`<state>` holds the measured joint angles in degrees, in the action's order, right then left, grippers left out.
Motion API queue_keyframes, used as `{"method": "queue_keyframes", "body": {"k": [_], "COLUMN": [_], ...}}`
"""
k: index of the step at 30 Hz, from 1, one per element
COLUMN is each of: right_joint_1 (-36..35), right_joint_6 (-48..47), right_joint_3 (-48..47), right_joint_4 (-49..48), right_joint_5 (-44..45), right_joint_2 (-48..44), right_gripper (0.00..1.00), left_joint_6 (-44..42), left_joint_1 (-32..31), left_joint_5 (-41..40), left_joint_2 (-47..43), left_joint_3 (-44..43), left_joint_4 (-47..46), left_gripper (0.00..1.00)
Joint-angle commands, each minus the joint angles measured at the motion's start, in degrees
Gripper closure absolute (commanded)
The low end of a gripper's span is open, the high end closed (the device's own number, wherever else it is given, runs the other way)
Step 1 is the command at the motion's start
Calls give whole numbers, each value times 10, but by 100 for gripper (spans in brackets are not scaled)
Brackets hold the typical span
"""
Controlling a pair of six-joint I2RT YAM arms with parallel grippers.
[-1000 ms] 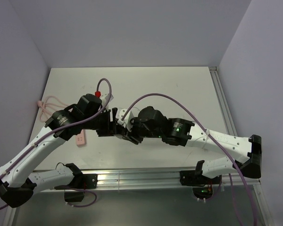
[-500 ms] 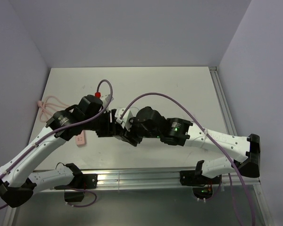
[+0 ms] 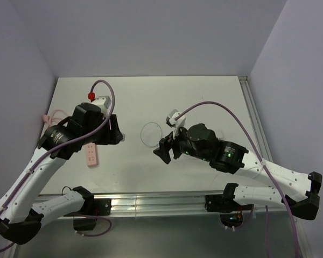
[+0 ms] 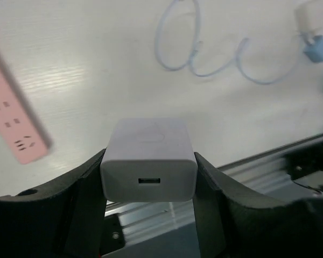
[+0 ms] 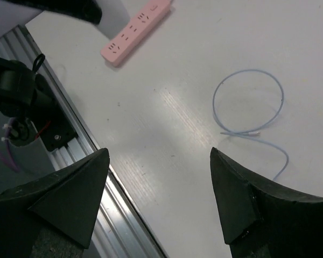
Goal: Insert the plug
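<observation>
My left gripper (image 3: 117, 134) (image 4: 149, 164) is shut on a white USB charger block (image 4: 148, 140), its port facing the wrist camera and a jaw against each side. It hangs above the table, right of the pink socket strip (image 3: 91, 156) (image 4: 16, 129). A thin whitish wire (image 3: 142, 134) (image 5: 247, 71) (image 4: 158, 45) lies in a loose loop on the table between the arms. The plug (image 5: 257, 133) is the charger block in my left gripper. My right gripper (image 3: 164, 149) (image 5: 159, 156) is open and empty, hovering just right of the loop.
The pink strip (image 5: 137, 32) has its coiled pink cord (image 3: 56, 115) at the table's left edge. A metal rail (image 3: 161, 201) runs along the near edge. Purple cables (image 3: 215, 105) arc over both arms. Walls close in on the left, back and right.
The two grippers were pressed together mid-table and have drawn apart. The right one opened and pulled back right; the left swung left with the charger. The wire loop now lies uncovered.
</observation>
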<state>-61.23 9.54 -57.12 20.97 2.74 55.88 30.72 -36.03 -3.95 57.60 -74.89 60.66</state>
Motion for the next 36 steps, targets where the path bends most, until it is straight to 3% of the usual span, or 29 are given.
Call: {"method": "queue_keyframes", "body": {"k": [1, 6, 13, 26, 36], "right_joint_1": [2, 1, 2, 1, 2], "right_joint_6": [51, 75, 54, 64, 64], "right_joint_3": [40, 91, 114, 141, 149], "right_joint_4": [-28, -68, -93, -130, -129], "right_joint_5": [3, -41, -28, -82, -78], "right_joint_2": [-2, -2, 8, 12, 5], "right_gripper": [19, 21, 21, 21, 22], "left_joint_6": [-132, -198, -143, -141, -166], "left_joint_1": [100, 279, 350, 359, 388], "left_joint_5": [26, 62, 15, 17, 22], "left_joint_2": [19, 54, 122, 191, 238], "left_joint_3": [26, 33, 11, 90, 96], "left_joint_4": [-18, -34, -40, -124, -158], "left_gripper": [100, 100, 100, 100, 100]}}
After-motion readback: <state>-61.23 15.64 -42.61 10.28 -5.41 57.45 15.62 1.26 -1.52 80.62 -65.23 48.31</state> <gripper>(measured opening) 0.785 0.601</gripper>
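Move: The pink power strip I am taking the white adapter to lies some 18 cm to the left of my left hand, about 8 cm ahead and 25 cm below. Its coiled pink cord is about 37 cm left and 21 cm ahead; the thin cable's loop is roughly 8 cm right and 17 cm ahead, both at table level. From my empty right hand the power strip is about 34 cm left, 12 cm ahead and 26 cm down. Still gripping the white adapter, I swing my left hand about 15 cm left while lowering it and reaching forward, until it is over the pink strip. Then I mostly sink, some 14 cm down in all, turning the wrist counter-clockwise and tipping the fingers steeper. My open right hand drops about 8 cm and eases slightly back. ##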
